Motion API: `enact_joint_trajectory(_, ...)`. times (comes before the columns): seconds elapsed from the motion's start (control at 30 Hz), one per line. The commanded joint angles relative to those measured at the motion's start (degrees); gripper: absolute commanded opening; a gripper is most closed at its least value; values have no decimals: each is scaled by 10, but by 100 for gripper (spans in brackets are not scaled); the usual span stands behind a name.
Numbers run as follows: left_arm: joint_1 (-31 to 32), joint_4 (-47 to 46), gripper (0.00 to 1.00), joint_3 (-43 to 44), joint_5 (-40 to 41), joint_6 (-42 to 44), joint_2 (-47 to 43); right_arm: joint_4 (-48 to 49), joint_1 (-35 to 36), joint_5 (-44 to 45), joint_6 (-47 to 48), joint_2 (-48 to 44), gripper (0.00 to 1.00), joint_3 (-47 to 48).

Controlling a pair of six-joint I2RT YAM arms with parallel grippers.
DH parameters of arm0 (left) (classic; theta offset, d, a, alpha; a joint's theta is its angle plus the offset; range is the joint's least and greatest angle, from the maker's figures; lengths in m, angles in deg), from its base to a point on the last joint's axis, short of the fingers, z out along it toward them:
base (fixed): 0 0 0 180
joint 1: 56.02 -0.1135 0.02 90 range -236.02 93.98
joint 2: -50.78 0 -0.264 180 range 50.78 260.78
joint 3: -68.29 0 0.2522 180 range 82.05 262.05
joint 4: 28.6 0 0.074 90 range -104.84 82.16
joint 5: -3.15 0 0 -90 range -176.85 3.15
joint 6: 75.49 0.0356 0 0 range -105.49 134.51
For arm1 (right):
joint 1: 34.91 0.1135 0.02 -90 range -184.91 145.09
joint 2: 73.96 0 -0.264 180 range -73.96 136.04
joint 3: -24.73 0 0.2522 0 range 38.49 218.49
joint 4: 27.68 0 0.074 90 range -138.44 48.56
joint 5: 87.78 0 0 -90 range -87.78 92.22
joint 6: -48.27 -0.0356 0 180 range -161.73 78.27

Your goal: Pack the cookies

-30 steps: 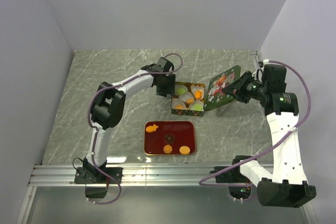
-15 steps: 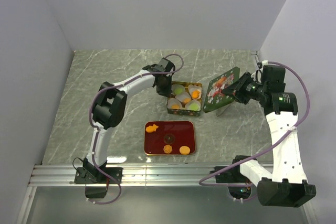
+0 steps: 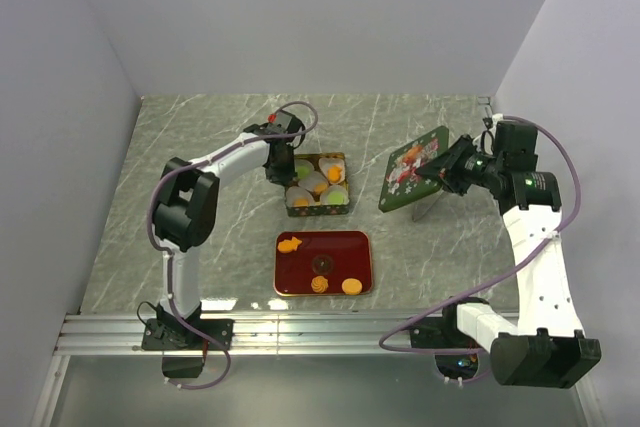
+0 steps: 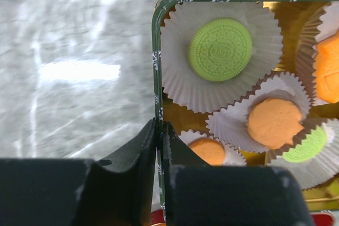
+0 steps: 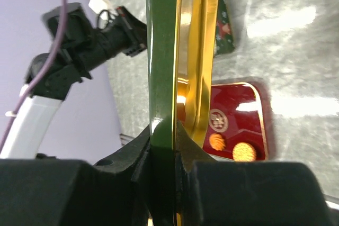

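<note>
A green tin (image 3: 318, 214) holds several cookies in white paper cups, among them a green cookie (image 4: 220, 49) and an orange one (image 4: 274, 123). My left gripper (image 3: 281, 169) is shut on the tin's left wall (image 4: 157, 78), one finger inside and one outside. On the red tray (image 3: 345, 247) lie an orange fish cookie (image 3: 289, 244), a swirl cookie (image 3: 318, 285) and an orange disc (image 3: 351, 286). My right gripper (image 3: 440, 173) is shut on the tin's lid (image 3: 413, 168), held tilted on edge above the table.
The marble tabletop is walled at the back and on both sides. The red tray sits just in front of the tin. The right wrist view shows the lid's gold inside (image 5: 196, 51) with the tray (image 5: 238, 99) beyond it.
My left gripper has shut on the tin's wall and pulled the tin to the left. The right gripper with the lid has shifted slightly left.
</note>
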State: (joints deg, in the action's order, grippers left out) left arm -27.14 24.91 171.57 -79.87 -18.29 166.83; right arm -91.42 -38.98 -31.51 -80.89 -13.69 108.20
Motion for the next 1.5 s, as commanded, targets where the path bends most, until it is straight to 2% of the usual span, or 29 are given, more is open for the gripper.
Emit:
enact_joint_trajectory(0.0,0,24,16,-2,37,-17,-39,80,13,-55,-21,7,0,-11)
enact_joint_trajectory(0.13,-1,40,33,7,39,-34,-53,176,36,-129,-81,39,0,-47)
enact_joint_trajectory(0.17,-1,43,42,11,38,-35,-64,220,38,-142,-93,43,0,-53)
enact_joint_trajectory(0.23,-3,45,52,13,45,-40,-78,264,59,-147,-123,54,0,-69)
enact_joint_trajectory(0.27,-10,48,62,13,48,-41,-98,310,65,-150,-133,57,0,-73)
enact_joint_trajectory(0.43,-58,32,73,-21,46,-45,-183,437,108,-152,-178,106,0,-101)
enact_joint_trajectory(0.53,-102,-54,77,-92,-39,-32,-262,499,138,-148,-205,147,0,-119)
enact_joint_trajectory(0.57,-121,-90,78,-143,-97,-31,-306,529,155,-147,-214,158,0,-122)
enact_joint_trajectory(0.6,-127,-153,81,-173,-122,-32,-327,568,163,-145,-232,181,0,-130)
enact_joint_trajectory(0.67,-140,-211,82,-247,-171,-36,-374,609,180,-143,-253,207,0,-135)
enact_joint_trajectory(0.8,-146,-308,83,-333,-276,-51,-406,674,229,-127,-294,265,0,-130)
enact_joint_trajectory(0.97,-150,-410,84,-415,-332,-88,-414,696,259,-91,-304,310,0,-114)
enact_joint_trajectory(1.13,-150,-434,83,-439,-351,-89,-391,732,274,-84,-330,346,0,-120)
enact_joint_trajectory(1.47,-151,-477,81,-442,-372,-90,-322,742,296,-56,-335,390,0,-108)
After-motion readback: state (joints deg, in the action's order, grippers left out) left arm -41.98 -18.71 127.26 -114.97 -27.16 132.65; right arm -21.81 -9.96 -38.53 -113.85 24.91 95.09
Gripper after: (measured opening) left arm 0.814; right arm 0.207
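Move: My left fingers are on the left wall of the cookie box, whose middle lies about 8 cm to their right, level ahead and 3 cm lower. The red tray is about 19 cm nearer my base than the box. The lid hangs some 26 cm right of my left hand, 12 cm back and 20 cm above. From my right hand, which holds the lid, the box is roughly 13 cm ahead, 21 cm left and 25 cm below. I swing the lid with my right hand some 22 cm left, about 11 cm down and 8 cm forward to bring it over the box, rolling it roughly 25 degrees and keeping its rim pinched. My left hand opens wide, lets go of the box wall, climbs about 15 cm out to the left, then pulls back and sinks again, its fingers swinging some 40 degrees to point rightward at the incoming lid. ##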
